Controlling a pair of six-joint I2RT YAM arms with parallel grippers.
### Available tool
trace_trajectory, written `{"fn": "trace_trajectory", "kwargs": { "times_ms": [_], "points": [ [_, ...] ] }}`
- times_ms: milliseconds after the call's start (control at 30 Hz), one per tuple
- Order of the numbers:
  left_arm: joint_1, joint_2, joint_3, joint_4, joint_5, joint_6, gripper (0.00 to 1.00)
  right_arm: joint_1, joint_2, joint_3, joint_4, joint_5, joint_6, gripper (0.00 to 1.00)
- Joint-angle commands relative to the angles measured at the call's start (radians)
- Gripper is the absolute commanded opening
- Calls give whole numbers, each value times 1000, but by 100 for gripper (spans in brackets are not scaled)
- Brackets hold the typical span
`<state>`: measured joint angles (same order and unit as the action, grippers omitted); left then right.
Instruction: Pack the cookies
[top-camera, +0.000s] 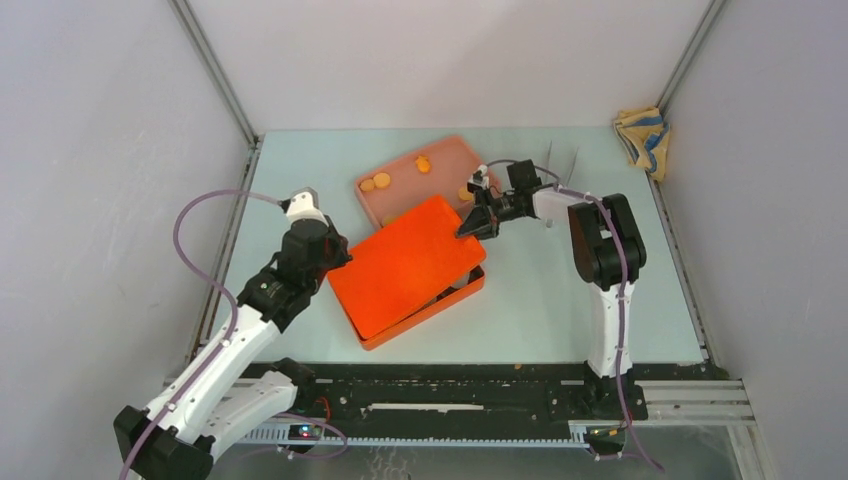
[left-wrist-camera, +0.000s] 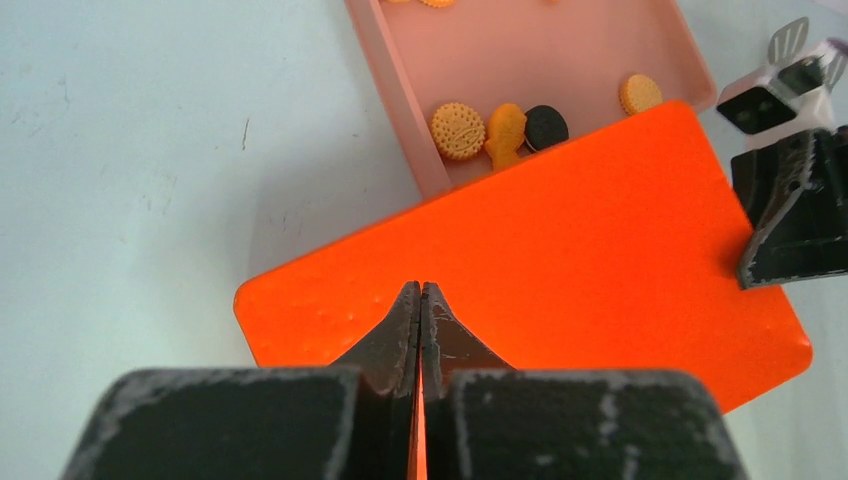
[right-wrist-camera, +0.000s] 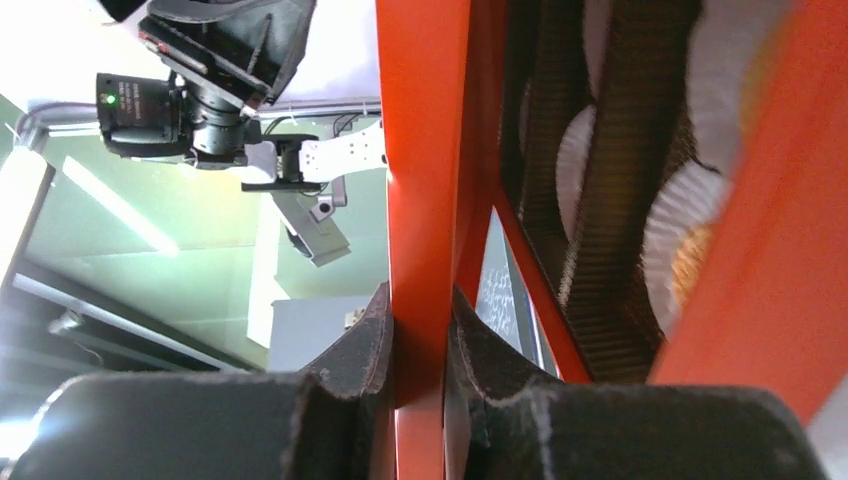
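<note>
An orange lid (top-camera: 405, 265) is held tilted over an orange box (top-camera: 472, 288). My left gripper (top-camera: 337, 256) is shut on nothing, above the lid. My right gripper (top-camera: 473, 228) is shut on the middle of the lid's right short edge; in the right wrist view it (right-wrist-camera: 418, 305) pinches the lid's rim (right-wrist-camera: 425, 150). Cookies (top-camera: 381, 181) lie in a pink tray (top-camera: 450, 152): a round orange one (left-wrist-camera: 458, 130), a fish-shaped orange one (left-wrist-camera: 505, 133) and a black one (left-wrist-camera: 546, 125).
Inside the box, white paper cups (right-wrist-camera: 585, 145) sit between brown dividers, one holding an orange cookie (right-wrist-camera: 690, 265). A folded yellow and blue cloth (top-camera: 641, 138) lies at the back right corner. Thin metal tools (top-camera: 562, 160) lie behind the right gripper.
</note>
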<state>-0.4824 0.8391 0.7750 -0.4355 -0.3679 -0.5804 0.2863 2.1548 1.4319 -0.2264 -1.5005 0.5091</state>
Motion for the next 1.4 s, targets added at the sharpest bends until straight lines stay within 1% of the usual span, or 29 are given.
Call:
{"fn": "trace_trajectory", "kwargs": {
  "times_ms": [0,133,167,233,367,467,533,600,733,800,867,933,1033,1100,1167,1267,1367],
  "points": [
    [-11,-19,-33,18,-20,-26,0,4,41,-71,-93,92,-46,0],
    [-43,-64,-63,-28,-57,-93,0,5,23,-101,23,134,40,0],
    [-66,-75,-71,-44,-80,-114,0,2,6,-116,99,138,86,0],
    [-123,-91,-84,-83,-130,-159,0,-6,-43,-160,313,152,233,0],
    [-254,-97,-90,-268,-257,-331,0,-36,-116,-199,617,176,501,0],
    [-314,-97,-97,-443,-300,-482,0,-72,-171,-234,869,210,689,0],
    [-331,-101,-101,-527,-304,-561,0,-99,-197,-233,964,227,763,0],
    [-341,-114,-106,-589,-302,-624,0,-119,-213,-224,1001,215,802,0],
    [-357,-139,-128,-694,-307,-712,0,-145,-255,-234,1018,227,821,0],
    [-358,-137,-143,-724,-305,-743,0,-169,-298,-253,1058,253,840,0],
    [-358,-122,-149,-767,-312,-771,0,-198,-343,-262,1058,271,843,0],
    [-359,-89,-152,-793,-327,-791,0,-215,-375,-260,1069,271,862,0],
    [-358,-9,-160,-758,-352,-796,0,-211,-419,-263,1067,254,888,0],
    [-358,65,-162,-705,-366,-784,0,-189,-464,-268,1033,249,865,0],
    [-358,149,-152,-660,-378,-772,0,-177,-515,-274,954,256,807,0],
    [-356,259,-123,-599,-398,-739,0,-185,-592,-274,758,284,658,0],
    [-336,322,-113,-530,-412,-691,0,-207,-651,-280,633,308,574,0]
  ]
}}
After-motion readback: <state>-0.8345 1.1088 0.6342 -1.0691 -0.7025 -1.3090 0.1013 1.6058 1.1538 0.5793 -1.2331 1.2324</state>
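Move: Below the left hand, empty and shut over the lid's left part, the box's left end lies some 7 cm back, 2 cm left and 17 cm down; the pink tray is about 20 cm ahead and 15 cm right. The right hand holds the lid by its right end. From that hand the box's middle is roughly 7 cm back, 14 cm left and 11 cm down, and the pink tray 13 cm ahead, 10 cm left. Lowering the pinched lid about 4.5 cm towards the box, the right hand then reverses, lifting it over 20 cm while swinging out to the right, forward and partly back, turning clockwise nearly 30 degrees. The shut left hand sinks 15 cm and draws back 12, then slightly left, tipping down 30 degrees, to beside the box's left end. ##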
